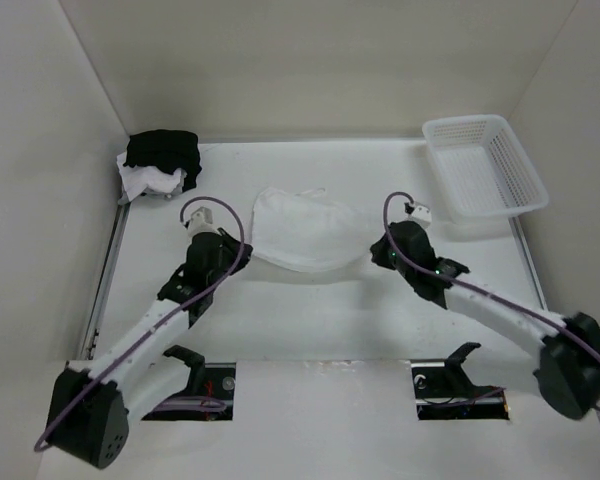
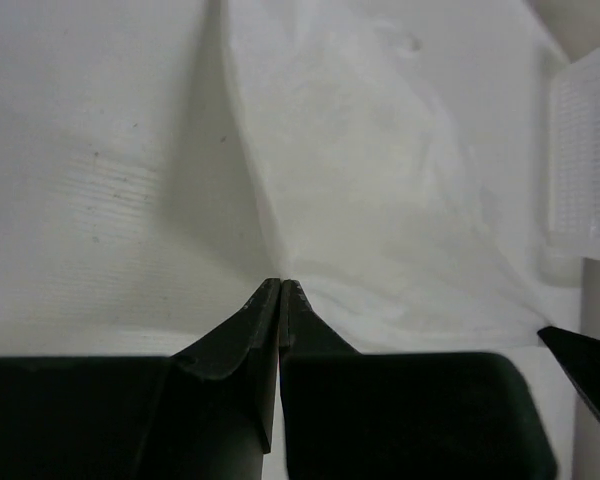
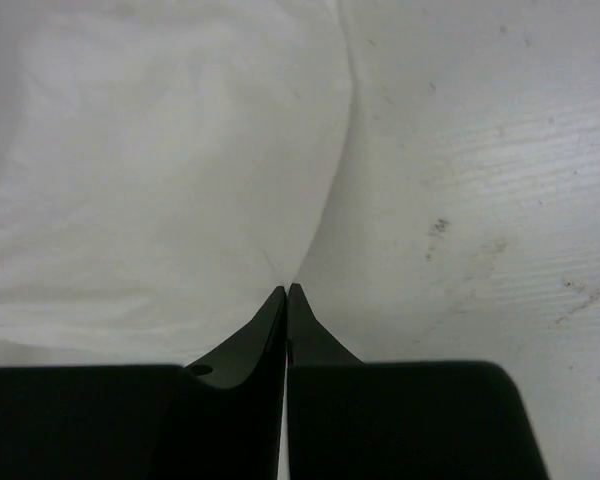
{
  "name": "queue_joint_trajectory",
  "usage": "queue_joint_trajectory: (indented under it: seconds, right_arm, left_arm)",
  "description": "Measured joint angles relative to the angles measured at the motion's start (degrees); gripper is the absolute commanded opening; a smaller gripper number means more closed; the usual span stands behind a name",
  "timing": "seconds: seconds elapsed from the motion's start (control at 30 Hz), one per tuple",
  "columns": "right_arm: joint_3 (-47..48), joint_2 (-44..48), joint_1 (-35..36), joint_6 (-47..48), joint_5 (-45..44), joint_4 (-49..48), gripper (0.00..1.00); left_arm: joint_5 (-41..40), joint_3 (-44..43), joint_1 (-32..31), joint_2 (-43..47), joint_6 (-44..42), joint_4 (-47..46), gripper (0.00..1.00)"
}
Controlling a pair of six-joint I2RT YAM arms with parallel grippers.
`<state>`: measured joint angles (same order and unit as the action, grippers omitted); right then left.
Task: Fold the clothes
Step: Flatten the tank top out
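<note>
A white garment (image 1: 305, 232) lies spread in the middle of the table, lifted slightly at its two side edges. My left gripper (image 1: 246, 241) is shut on its left edge; in the left wrist view the fabric (image 2: 380, 180) creases down into the closed tips of that gripper (image 2: 281, 283). My right gripper (image 1: 376, 250) is shut on the right edge, and in the right wrist view the cloth (image 3: 160, 170) runs into the closed tips of the gripper (image 3: 287, 288). More clothes sit piled at the back left corner: a black piece (image 1: 161, 148) on top of a white one (image 1: 150, 183).
A white plastic lattice basket (image 1: 485, 165) stands at the back right, and its wall (image 2: 585, 150) shows at the right of the left wrist view. The white table (image 3: 480, 200) has walls on the left, back and right.
</note>
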<state>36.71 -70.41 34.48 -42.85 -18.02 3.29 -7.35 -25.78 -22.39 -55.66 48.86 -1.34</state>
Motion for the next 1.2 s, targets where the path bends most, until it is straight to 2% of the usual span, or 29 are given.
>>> queue_joint_trajectory:
  seconds: [0.1,0.23,0.43,0.53,0.63,0.7,0.87,0.97,1.1,1.2]
  right_arm:
    - [3.58,13.09,5.05,1.49,-3.85,5.66,0.01]
    - [16.22,24.33,14.58,5.16,-11.72,13.49,0.01]
    - [37.13,28.68,34.62,15.37,-24.06,15.1,0.01]
    - [41.4,27.93,39.01,20.5,-27.08,12.74,0.01]
    - [41.88,24.96,36.02,22.8,-26.67,12.11,0.01]
    - [40.65,21.97,30.29,22.53,-23.26,12.11,0.01]
    - [35.01,13.53,12.87,18.29,-7.67,11.98,0.01]
    - [34.23,5.97,4.52,16.0,0.63,11.45,0.0]
    - [38.99,-4.76,-2.51,14.51,7.85,11.5,0.0]
    - [46.73,-10.12,-5.25,14.25,10.71,12.33,0.0]
  left_arm:
    - [-0.02,-4.11,0.24,9.84,0.02,6.38,0.0]
    - [-0.79,-18.1,0.52,18.4,-0.59,13.11,0.0]
    - [-2.14,-37.88,0.42,22.93,-2.56,13.55,0.0]
    - [-2.56,-41.59,0.94,23.23,-3.54,12.9,0.0]
    - [-2.73,-40.79,1.29,22.05,-3.58,12.52,0.0]
    - [-3.04,-37.99,1.4,20.52,-3.48,12.28,0.0]
    - [-3.19,-29.57,4.55,13.25,-2.58,12.41,0.0]
    - [-2.16,-27.78,7.82,4.92,-1.25,11.43,0.0]
    - [0.76,-29.07,11.72,-6.86,1.4,8.11,0.0]
    - [3.15,-32.85,13.55,-12.35,3.54,6.64,0.0]
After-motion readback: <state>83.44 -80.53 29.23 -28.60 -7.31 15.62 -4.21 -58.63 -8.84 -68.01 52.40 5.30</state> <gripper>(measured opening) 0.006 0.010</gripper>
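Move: Both closed grippers already hold the near corners of the white tank top some 8 cm above the table. Its middle lies about 5 cm ahead and 14 cm to the right of the left hand, and about 5 cm ahead and 13 cm to the left of the right hand, some 5 cm lower. The folded pile is about 22 cm ahead and 20 cm left of the left hand; the empty basket is about 20 cm ahead and 26 cm right of the right hand. Keep both grippers shut on the tank top's corners and whip it up fast, some 40 cm high while drawing back 10 to 14 cm, wrists tipping upward about 45 degrees. Then swing both hands forward and down, about 20 cm each way, towards the table's far edge, tipping the wrists partly down again; stop while still high and drift slightly left. ##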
